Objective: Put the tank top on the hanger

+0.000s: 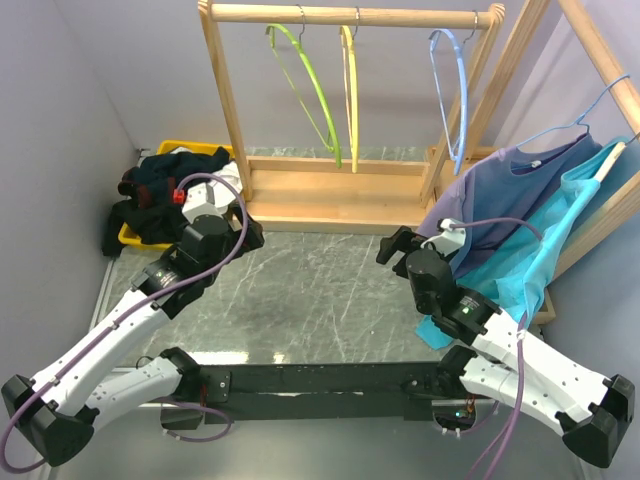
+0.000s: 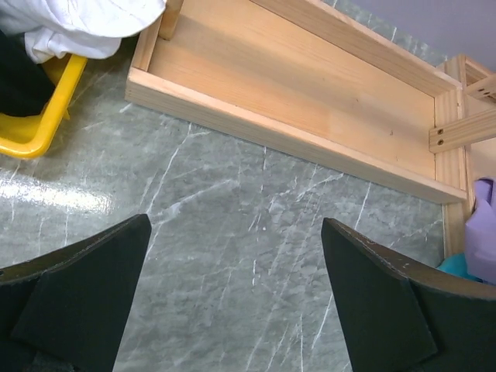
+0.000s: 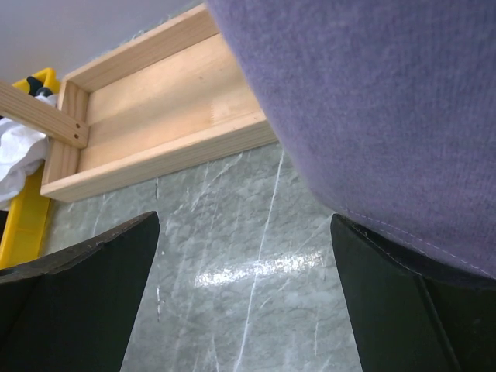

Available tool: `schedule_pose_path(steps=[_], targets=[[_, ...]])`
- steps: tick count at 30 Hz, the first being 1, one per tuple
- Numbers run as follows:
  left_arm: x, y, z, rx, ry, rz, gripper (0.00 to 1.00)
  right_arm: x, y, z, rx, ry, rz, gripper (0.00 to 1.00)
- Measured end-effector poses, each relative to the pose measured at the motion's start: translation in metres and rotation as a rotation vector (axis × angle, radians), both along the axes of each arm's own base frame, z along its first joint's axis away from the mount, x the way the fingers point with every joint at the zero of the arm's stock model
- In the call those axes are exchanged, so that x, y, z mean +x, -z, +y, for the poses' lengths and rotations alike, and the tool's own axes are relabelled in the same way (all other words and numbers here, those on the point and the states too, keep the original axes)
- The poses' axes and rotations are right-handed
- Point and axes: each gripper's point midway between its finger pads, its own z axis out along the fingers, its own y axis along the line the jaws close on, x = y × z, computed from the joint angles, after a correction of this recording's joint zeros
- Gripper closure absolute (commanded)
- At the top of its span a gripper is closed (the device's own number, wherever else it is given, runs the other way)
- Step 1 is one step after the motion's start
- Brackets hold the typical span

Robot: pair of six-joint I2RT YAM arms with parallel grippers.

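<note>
The tank top (image 1: 148, 186), dark with red trim, lies crumpled in a heap of clothes in the yellow bin (image 1: 186, 148) at the back left. The lime-green hanger (image 1: 306, 90) hangs bare from the wooden rack's top rail (image 1: 350, 14). My left gripper (image 1: 246, 226) hovers over the table just right of the bin, open and empty (image 2: 236, 222). My right gripper (image 1: 397, 247) sits over the table's right half, in front of the rack base, also open and empty (image 3: 244, 217).
A yellow hanger (image 1: 349, 90) and a light blue hanger (image 1: 447, 95) hang beside the green one. The rack's wooden base (image 2: 310, 101) lies ahead of both grippers. A white garment (image 2: 77, 23) tops the bin. Purple cloth (image 3: 372, 101) and teal cloth (image 1: 555, 235) drape at the right, beyond my right gripper.
</note>
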Motion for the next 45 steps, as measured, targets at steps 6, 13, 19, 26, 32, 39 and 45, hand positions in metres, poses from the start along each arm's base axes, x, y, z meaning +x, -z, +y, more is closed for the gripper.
schedule_pose_path(steps=[6,13,19,26,32,39,45], targets=[[0.000,0.000,0.000,-0.001,-0.001,-0.001,0.01,-0.001,0.004,0.002,-0.012,-0.017,0.016,0.00],[0.005,-0.002,0.012,0.012,-0.069,-0.016,0.01,-0.004,0.007,0.007,-0.021,-0.057,0.030,0.00],[0.056,-0.010,0.084,0.004,-0.341,0.000,0.08,-0.008,0.010,0.019,-0.027,-0.138,0.047,0.00],[0.122,-0.004,0.187,0.026,-0.675,0.047,0.21,-0.011,0.009,0.032,-0.016,-0.214,0.050,0.00],[0.166,0.045,0.249,0.061,-0.808,0.175,0.26,-0.014,0.011,0.040,-0.001,-0.263,0.051,0.00],[0.186,0.094,0.272,0.071,-0.808,0.304,0.89,-0.016,0.020,0.041,-0.013,-0.278,0.065,0.00],[0.204,0.045,0.260,0.019,-0.679,0.214,0.99,-0.019,0.015,0.043,-0.007,-0.303,0.051,0.00]])
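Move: The navy, red-trimmed tank top tops the left side of the yellow bin's pile, about 17 cm ahead of my open left hand, 25 cm to its left and 11 cm lower. The black garment is some 11 cm to the right of the tank top and level with it; the white cloth is 17 cm to its right and just nearer me. From my right hand the tank top is some 19 cm ahead and 57 cm left. I swing my left hand over 30 cm left and forward to the tank top, turning it nearly 50 degrees counter-clockwise, tip it down and sink about 10 cm into the pile late in the reach, pinch the red-trimmed fabric, then start lifting, up about 5 cm. Meanwhile my open right hand drifts 4 cm left, turning slightly counter-clockwise, away from the hanging purple shirt. ##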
